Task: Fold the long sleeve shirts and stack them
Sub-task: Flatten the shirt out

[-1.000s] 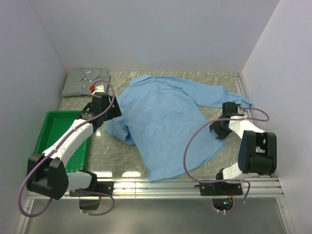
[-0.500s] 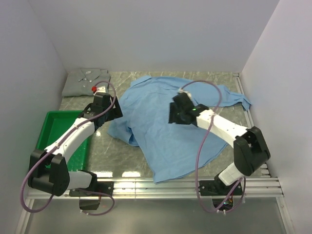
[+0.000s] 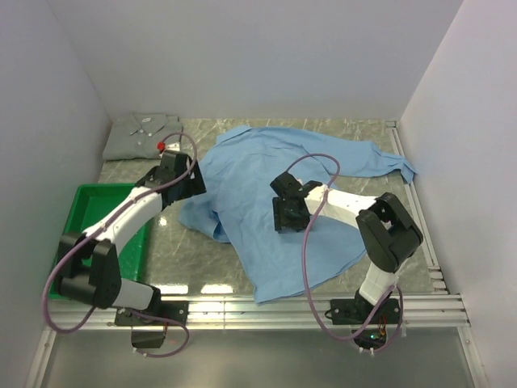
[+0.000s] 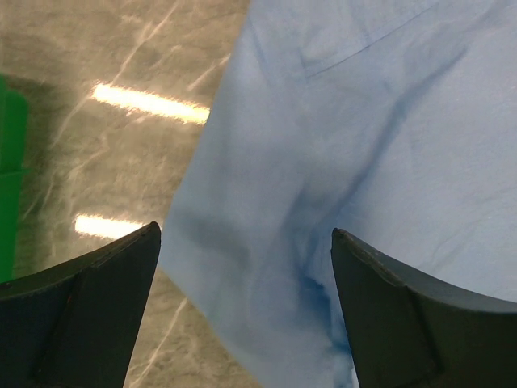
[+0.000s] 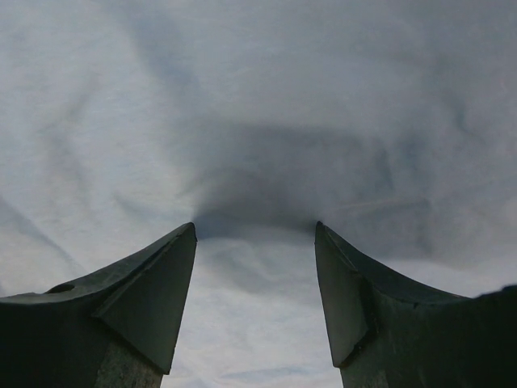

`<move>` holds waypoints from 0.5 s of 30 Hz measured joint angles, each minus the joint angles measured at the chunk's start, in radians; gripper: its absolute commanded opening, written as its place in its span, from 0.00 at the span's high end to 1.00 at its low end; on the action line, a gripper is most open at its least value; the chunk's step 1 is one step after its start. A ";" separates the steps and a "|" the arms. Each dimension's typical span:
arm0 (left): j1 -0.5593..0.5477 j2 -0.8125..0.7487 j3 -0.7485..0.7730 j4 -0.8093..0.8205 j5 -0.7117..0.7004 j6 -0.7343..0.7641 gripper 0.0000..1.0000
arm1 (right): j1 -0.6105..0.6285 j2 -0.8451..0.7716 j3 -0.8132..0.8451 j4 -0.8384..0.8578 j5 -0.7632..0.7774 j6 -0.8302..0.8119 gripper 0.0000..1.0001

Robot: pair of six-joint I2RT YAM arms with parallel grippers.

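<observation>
A light blue long sleeve shirt lies spread and wrinkled across the middle of the table, one sleeve reaching to the back right. A pale grey-green shirt rests folded in the back left corner. My left gripper hovers open at the blue shirt's left edge; in the left wrist view that cloth edge runs between the spread fingers. My right gripper is open low over the shirt's middle, with blue cloth under and between its fingertips, nothing pinched.
A green plastic tray sits at the left, under the left arm. Bare marbled tabletop shows between the tray and the shirt. White walls close in the back and both sides; a metal rail runs along the near edge.
The right arm swung from the shirt's right edge to its middle, and its jaws widened. The left gripper stayed nearly in place.
</observation>
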 measured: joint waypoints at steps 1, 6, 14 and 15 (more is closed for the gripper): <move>0.000 0.025 0.026 -0.008 0.003 0.001 0.08 | -0.006 0.000 -0.006 -0.002 0.000 0.006 0.32; 0.000 0.209 0.223 -0.020 0.025 0.003 0.10 | -0.031 -0.046 -0.054 -0.010 0.018 0.033 0.22; 0.001 0.518 0.520 -0.012 -0.011 0.036 0.12 | -0.136 -0.225 -0.161 -0.024 0.052 0.079 0.11; 0.003 0.557 0.548 -0.014 -0.018 0.043 0.13 | -0.172 -0.254 -0.184 -0.019 0.044 0.086 0.11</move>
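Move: The left hand hangs about 11 cm over the shirt's left side; the shirt's upper left edge lies some 17 cm ahead and 5 cm right, the bunched left flap 5 cm back and 6 cm right, and the folded grey shirt 25 cm ahead, 19 cm left. The right hand is just above the shirt's middle: the shirt's lower right corner lies about 21 cm right and 5 cm back, the right cuff 22 cm ahead and 40 cm right. Forward goes the left hand, open and slanting down, about 13 cm along the shirt's left side with a slight drift right, towards its upper left edge, beginning to sink only at the end. Meanwhile the right hand sweeps about 7 cm right, low over the cloth towards the lower right corner, rising a little, turning some 15 degrees clockwise and spreading its fingers wider. ##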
